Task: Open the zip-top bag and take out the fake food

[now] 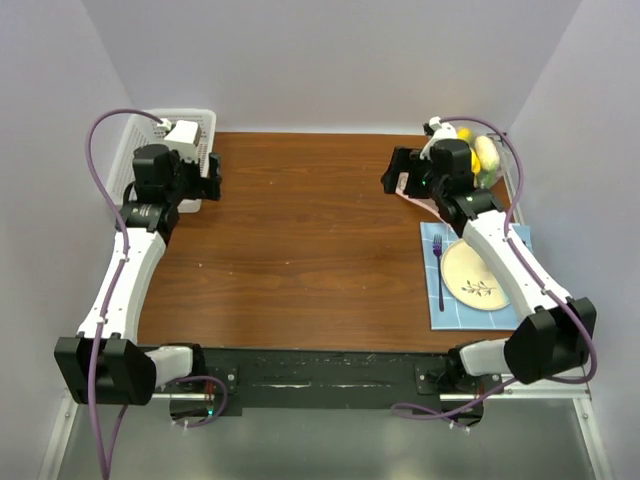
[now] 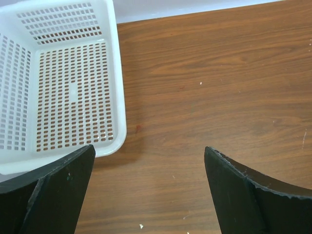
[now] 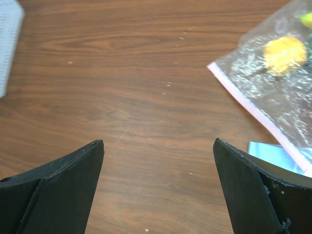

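The zip-top bag [image 3: 263, 87] lies flat at the table's back right, clear and crinkly, its pink zip edge toward the table's middle. In the top view my right arm covers most of the bag [image 1: 497, 172]. Fake food shows inside: a yellow-orange piece [image 3: 284, 53], a green bit [image 3: 306, 19], and yellow pieces [image 1: 486, 152] in the top view. My right gripper [image 3: 158, 141] hangs open over bare wood just left of the bag, touching nothing. My left gripper [image 2: 148, 147] is open above the table beside the white basket, with nothing between its fingers.
A white perforated basket [image 2: 117, 97] stands at the back left corner with nothing in it. A beige plate [image 1: 462, 285] and a purple fork [image 1: 439, 270] rest on a blue mat [image 1: 445, 315] at the right, under my right arm. Grey walls enclose the table.
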Controlling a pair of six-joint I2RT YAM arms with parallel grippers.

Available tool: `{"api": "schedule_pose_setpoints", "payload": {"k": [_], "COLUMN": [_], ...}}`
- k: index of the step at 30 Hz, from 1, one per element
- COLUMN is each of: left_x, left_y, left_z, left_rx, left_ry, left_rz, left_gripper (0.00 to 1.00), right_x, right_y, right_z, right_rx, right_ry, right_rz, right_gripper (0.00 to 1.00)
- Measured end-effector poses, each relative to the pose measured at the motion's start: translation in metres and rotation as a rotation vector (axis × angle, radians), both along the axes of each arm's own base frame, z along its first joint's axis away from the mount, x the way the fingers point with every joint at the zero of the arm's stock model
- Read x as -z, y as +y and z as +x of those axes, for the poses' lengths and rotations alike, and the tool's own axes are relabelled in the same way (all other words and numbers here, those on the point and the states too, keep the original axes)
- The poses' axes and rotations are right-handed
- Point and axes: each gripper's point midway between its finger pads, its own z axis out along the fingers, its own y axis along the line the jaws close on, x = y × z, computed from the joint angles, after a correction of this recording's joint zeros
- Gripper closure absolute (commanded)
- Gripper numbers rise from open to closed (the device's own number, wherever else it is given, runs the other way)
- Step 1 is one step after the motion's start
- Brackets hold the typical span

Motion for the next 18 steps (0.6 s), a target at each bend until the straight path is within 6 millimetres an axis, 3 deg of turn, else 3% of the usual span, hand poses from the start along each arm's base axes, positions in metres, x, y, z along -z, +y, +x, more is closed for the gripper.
{"api": "schedule_pose_setpoints", "payload": {"k": [4,8,10,12,14,18], "left_x": [0.003,0.02,0.03,0.037,0.037,0.032], "left_y": [-0.002,-0.016,-0.021,-0.021,-0.018,-0.014], "left_z": [0.012,0.027,0.031,0.032,0.034,0.04], "left_rx": [-0.002,0.015,0.022,0.018,0.006,-0.008], "left_ry": [-0.013,0.013,0.038,0.054,0.052,0.022], "left_rz": [0.008,0.024,0.031,0.038,0.049,0.073], "left_gripper": [0.0,0.0,0.0,0.0,0.0,0.0], "right_x": [0.013,0.019,0.032,0.067,0.095,0.115], "right_y": [-0.008,-0.004,0.006,0.011,0.003,-0.023], "right_z": [0.02,0.06,0.073,0.071,0.065,0.059], "right_rx": [0.059,0.189,0.239,0.228,0.219,0.259], "right_ry": [0.006,-0.084,-0.112,-0.055,0.011,0.086], "right_rz": [-0.146,-0.595,-0.776,-0.943,-1.063,-1.202], "right_gripper": [0.01,0.01,0.01,0.01,0.01,0.02]}}
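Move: The zip-top bag's middle lies about 13 cm ahead of the right hand, 15 cm to its right and some 22 cm below; its pale zip edge is nearer, roughly 5 cm ahead and 7 cm to the right. The purple fork lies around 12 cm back and 10 cm to the right of that hand, the plate about 13 cm back and 20 cm right, both down on the table. From the left hand the bag is some 14 cm ahead and 60 cm to the right. The right hand swoops down and out towards the bag's zip edge, first reaching forward about 7 cm, then dropping to end some 12 cm lower and slightly to the right, while it rolls about 70 degrees, left side down, and swings a little clockwise so that its wide-open fingers point out and to the right over the bag. Meanwhile the left hand, also open and empty, eases about 4 cm forward and dips some 3 cm beside the white basket, touching nothing. ##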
